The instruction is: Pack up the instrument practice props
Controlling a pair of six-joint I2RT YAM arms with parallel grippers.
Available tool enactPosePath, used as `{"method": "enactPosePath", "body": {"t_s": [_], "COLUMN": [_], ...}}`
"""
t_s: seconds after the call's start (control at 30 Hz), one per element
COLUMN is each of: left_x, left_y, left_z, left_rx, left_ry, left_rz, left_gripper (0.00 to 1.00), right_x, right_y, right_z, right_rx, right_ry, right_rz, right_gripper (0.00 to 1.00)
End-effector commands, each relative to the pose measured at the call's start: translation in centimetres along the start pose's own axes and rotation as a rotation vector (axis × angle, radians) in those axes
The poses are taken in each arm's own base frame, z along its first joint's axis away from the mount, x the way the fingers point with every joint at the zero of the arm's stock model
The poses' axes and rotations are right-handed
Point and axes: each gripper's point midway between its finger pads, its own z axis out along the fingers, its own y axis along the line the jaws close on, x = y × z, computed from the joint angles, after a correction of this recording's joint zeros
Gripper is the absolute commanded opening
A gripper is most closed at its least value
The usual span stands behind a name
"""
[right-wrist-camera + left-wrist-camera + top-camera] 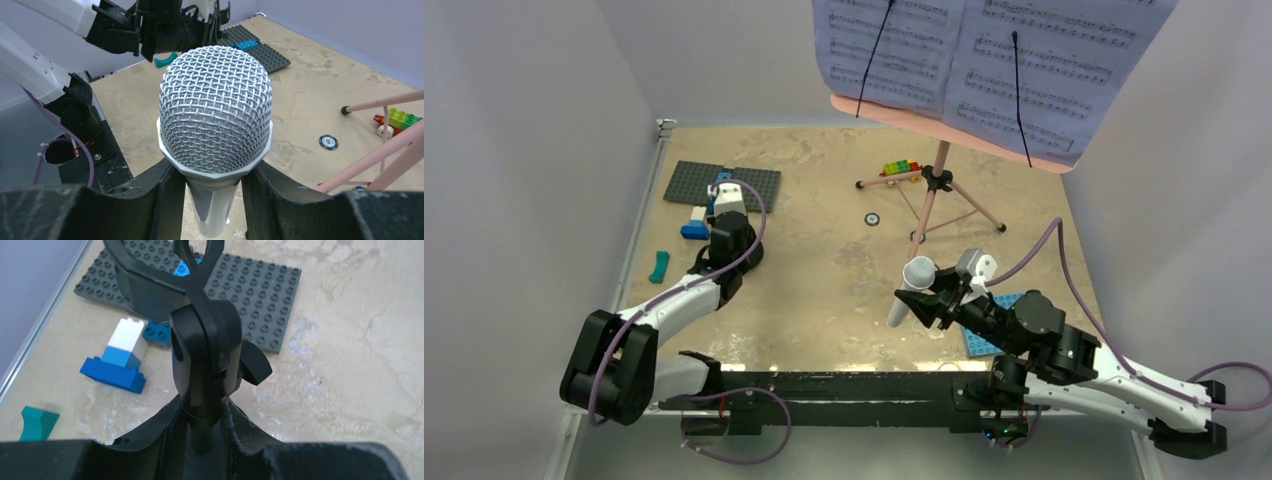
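Note:
The pink tripod music stand (931, 205) stands at the back centre, and lavender sheet-music pages (984, 60) lie on its desk under two black clips. My right gripper (215, 175) is shut on the grey-white microphone (216, 115), just under its mesh head. In the top view the microphone (914, 285) hangs tilted in front of the tripod. My left gripper (205, 410) is shut on the thin black mic stand (205, 352), held over the table's left side by the grey plate. The stand's far end runs out of the left wrist view.
A grey studded plate (689, 180) lies at the back left, with blue and white bricks (696, 222) and a teal piece (659, 266) near it. Coloured bricks (901, 168) and a small round disc (872, 219) sit by the tripod feet. A blue plate (984, 342) lies under my right arm.

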Motion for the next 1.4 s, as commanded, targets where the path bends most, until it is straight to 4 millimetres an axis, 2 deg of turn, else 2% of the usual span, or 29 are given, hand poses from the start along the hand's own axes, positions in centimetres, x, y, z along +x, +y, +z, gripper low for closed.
{"method": "enactPosePath", "body": {"t_s": [0.0,0.23,0.37,0.67,0.93,1.1,1.2,1.37], "left_x": [-8.1,-7.8,-7.2,-3.5,-1.0,-0.6,0.3,0.4], "left_y": [-1.1,-2.5,-2.8,-1.7,-0.7,-0.5,-0.8,-1.8], "left_z": [1.7,3.4,3.4,2.2,3.1,3.6,3.7,3.7], "left_rx": [0.045,0.055,0.052,-0.024,-0.139,-0.205,-0.244,-0.309], "left_ry": [-0.182,-0.074,-0.026,0.061,0.109,0.17,0.231,0.276], "left_rz": [-0.131,-0.123,-0.172,-0.348,-0.399,-0.367,-0.287,-0.143], "left_gripper": [0.0,0.0,0.0,0.0,0.0,0.0,0.0,0.0], "right_x": [-2.2,-2.5,-3.0,-2.8,-2.3,-2.2,-1.9,-1.7], "right_y": [1.0,1.4,1.5,1.8,1.7,1.6,1.6,1.2], "right_z": [0.7,1.1,0.9,0.4,0.5,0.4,0.4,-0.2], "right_rx": [-0.044,-0.065,-0.072,-0.086,-0.083,-0.079,-0.078,-0.065], "right_ry": [-0.079,-0.093,-0.106,-0.111,-0.102,-0.097,-0.088,-0.087], "right_rz": [0.003,-0.005,0.001,0.045,0.054,0.05,0.047,0.052], "right_gripper": [0.0,0.0,0.0,0.0,0.0,0.0,0.0,0.0]}}
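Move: From the left gripper, which already holds the mic stand by its pole, the right-hand dark baseplate lies about 19 cm ahead, nearly in line and some 11 cm below. At that same lower level, the blue-and-white bricks are roughly 9 cm ahead and 14 cm left, the teal brick about 4 cm back and 22 cm left. From the right gripper, holding the microphone, that baseplate is around 42 cm ahead and 45 cm left, far below. Keep the left gripper shut on the mic stand's pole and ease it towards the right-hand dark baseplate, ending about 5 cm farther forward: go forward with a 2 cm lift, back off and down a little, then forward again, low. Meanwhile roll the hand left side down by some 15 to 20 degrees and turn it counter-clockwise about as much. ##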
